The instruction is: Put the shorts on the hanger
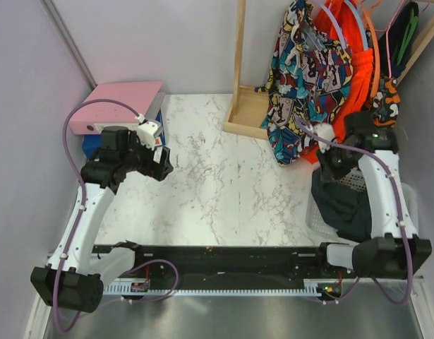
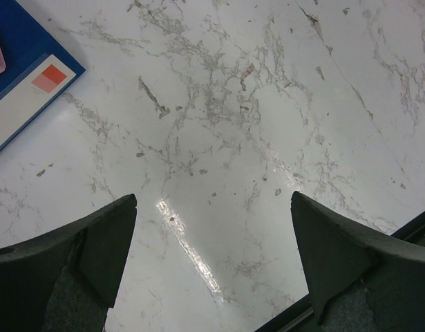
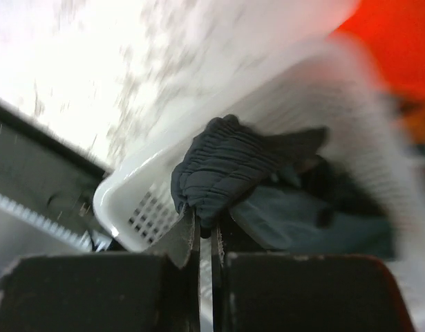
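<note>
The black shorts (image 1: 341,205) hang in a bunch from my right gripper (image 1: 329,165) above the white basket (image 1: 408,205) at the table's right edge. In the right wrist view the gripper (image 3: 205,225) is shut on the shorts' gathered waistband (image 3: 226,166), with more dark fabric lying in the basket (image 3: 146,207). The thin orange hanger (image 1: 372,49) hangs on the rack at the back right, among other garments. My left gripper (image 1: 162,162) is open and empty over the marble table; in the left wrist view (image 2: 212,200) only bare tabletop lies between the jaws.
A comic-print garment (image 1: 305,63) and a bright orange garment (image 1: 352,67) hang on the wooden rack (image 1: 240,70). Light blue (image 1: 332,25), pink (image 1: 392,32) and green (image 1: 410,32) hangers hang there too. A pink box (image 1: 118,106) on a blue book (image 2: 25,90) sits back left.
</note>
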`<act>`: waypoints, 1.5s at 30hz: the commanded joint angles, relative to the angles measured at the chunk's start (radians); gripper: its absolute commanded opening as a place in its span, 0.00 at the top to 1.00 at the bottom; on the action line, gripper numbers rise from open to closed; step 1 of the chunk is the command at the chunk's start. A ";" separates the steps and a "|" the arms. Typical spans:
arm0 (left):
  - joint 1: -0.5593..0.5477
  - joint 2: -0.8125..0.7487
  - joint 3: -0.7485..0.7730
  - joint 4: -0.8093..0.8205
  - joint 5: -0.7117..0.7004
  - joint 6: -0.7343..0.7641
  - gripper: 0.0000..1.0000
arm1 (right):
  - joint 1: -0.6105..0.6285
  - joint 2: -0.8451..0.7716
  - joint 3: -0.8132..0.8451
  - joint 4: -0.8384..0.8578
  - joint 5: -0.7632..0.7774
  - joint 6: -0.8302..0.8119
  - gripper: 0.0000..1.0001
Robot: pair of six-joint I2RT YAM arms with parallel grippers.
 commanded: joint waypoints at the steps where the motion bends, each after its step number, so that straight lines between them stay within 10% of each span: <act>1: -0.001 0.001 0.046 0.038 0.034 0.007 0.00 | -0.006 -0.103 0.427 -0.102 -0.053 0.078 1.00; 13: -0.003 0.015 0.083 0.027 0.072 -0.056 0.00 | -0.005 -0.013 1.012 0.184 -0.480 0.428 1.00; 21: -0.001 0.047 0.166 0.018 0.269 -0.115 0.00 | 0.018 -0.014 0.735 1.184 -0.687 1.160 1.00; 26: -0.001 0.061 0.255 0.009 0.302 -0.132 0.01 | 0.231 0.099 0.898 0.954 -0.527 0.981 1.00; 37: -0.001 -0.034 0.128 0.048 0.430 0.025 0.00 | 0.656 -0.046 0.179 0.901 -0.159 0.701 1.00; 45: -0.001 -0.097 -0.055 0.062 0.447 0.211 0.04 | 0.925 0.289 0.230 1.004 -0.065 0.747 0.91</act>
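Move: The right hand already pinches the dark shorts by the waistband, with the rest trailing in the basket, whose middle is about 8 cm right, 4 cm back and 10 cm below. The clear table middle lies some 30 cm to its left, 3 cm ahead and 14 below. Ahead hang the patterned shorts, 15 cm out and 8 left, and the orange shorts, 14 out and 2 right. From the left hand, the table middle is about 22 cm right, 2 cm back, 20 below. Whip the shorts up out of the basket by about 40 cm with the right gripper kept shut, swinging its fingers forward and then leftward. Carry them left some 33 cm over the table middle, sinking about 30 cm late in the sweep and partly easing the wrist back down. Raise the open left gripper 10 cm while shifting it 5 cm right, then bring it partway down beside the shorts. ##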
